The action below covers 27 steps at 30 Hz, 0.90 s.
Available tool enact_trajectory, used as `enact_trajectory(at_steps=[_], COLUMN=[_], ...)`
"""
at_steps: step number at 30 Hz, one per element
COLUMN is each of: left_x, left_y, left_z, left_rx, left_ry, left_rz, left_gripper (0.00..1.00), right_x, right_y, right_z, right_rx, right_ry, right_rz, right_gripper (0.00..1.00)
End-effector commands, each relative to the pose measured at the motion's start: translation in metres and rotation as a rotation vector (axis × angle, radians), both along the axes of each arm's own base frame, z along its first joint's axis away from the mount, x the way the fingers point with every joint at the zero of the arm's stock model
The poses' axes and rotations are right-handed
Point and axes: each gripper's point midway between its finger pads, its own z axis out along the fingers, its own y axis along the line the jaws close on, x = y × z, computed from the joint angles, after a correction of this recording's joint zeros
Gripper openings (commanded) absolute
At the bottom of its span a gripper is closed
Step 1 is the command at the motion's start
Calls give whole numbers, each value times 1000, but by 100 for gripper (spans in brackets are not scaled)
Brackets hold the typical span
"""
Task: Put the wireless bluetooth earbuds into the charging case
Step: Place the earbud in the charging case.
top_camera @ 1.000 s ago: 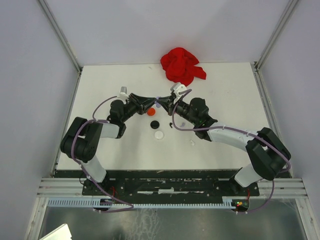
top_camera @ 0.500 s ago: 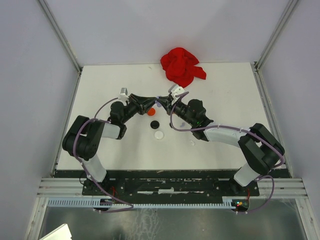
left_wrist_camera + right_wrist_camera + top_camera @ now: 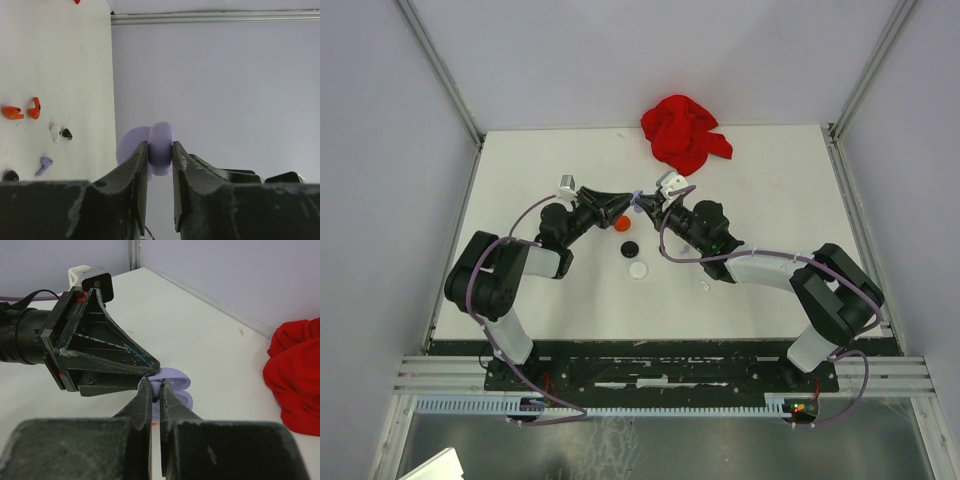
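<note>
A lilac charging case (image 3: 161,131) hangs above the table with its lid open, and my left gripper (image 3: 160,148) is shut on it. The top view shows the case (image 3: 636,204) between my left gripper (image 3: 623,206) and my right gripper (image 3: 647,205). In the right wrist view my right gripper (image 3: 155,380) is shut on a small lilac earbud (image 3: 156,393) with a dark tip, right at the open case (image 3: 176,384). More earbuds lie on the table: two red ones (image 3: 12,112), a white one (image 3: 55,132), a black one (image 3: 67,134) and a lilac one (image 3: 45,164).
A red cloth (image 3: 685,131) lies at the back of the table. Below the grippers lie a red disc (image 3: 622,223), a black disc (image 3: 630,248) and a white disc (image 3: 638,269). A tiny pale earbud (image 3: 704,286) rests by the right forearm.
The right arm has shifted a little to the left, bringing its gripper closer to the case. The left arm and the case have stayed put.
</note>
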Motion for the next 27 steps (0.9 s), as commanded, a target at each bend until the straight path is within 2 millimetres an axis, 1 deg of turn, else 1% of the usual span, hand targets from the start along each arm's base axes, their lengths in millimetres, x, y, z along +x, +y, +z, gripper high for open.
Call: enact_trajectory(at_steps=[1, 14, 20, 22, 25, 27], left_x=[-8, -5, 0, 1, 2, 4], left_y=[-2, 0, 0, 0, 0, 0], left_z=[25, 28, 30, 31, 31, 31], left_rx=[-64, -80, -89, -91, -92, -92], left_ry=[-58, -58, -59, -60, -59, -59], left_rz=[-26, -9, -3, 1, 5, 8], left_gripper=[3, 3, 3, 3, 3, 3], right_x=[3, 2, 2, 1, 1, 0], right_y=[0, -1, -2, -2, -2, -2], right_z=[10, 5, 2, 1, 0, -1], right_rx=[32, 33, 32, 29, 31, 32], right_ry=[-45, -10, 16, 23, 33, 38], right_rz=[-18, -24, -27, -28, -29, -27], right_gripper=[1, 3, 13, 19, 23, 28])
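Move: Between the fingertips of both hands hangs the open charging case. From the right hand, which already has the earbud at its opening, the case's middle lies about 1 cm ahead and 2 cm left, level. Roughly 19 cm lower on the table, the orange disk is some 1 cm ahead and 4 cm left, the black disk 4 cm back and 3 cm left. The left hand holds the case about 1 cm ahead and 1 cm right of its hand point. Easing the earbud forward into the open case by only about half a centimetre, the right hand then stays in place and opens its fingers from nearly shut to about a quarter, letting go of the earbud. The left hand keeps its grip on the case and holds it almost still against the right. ##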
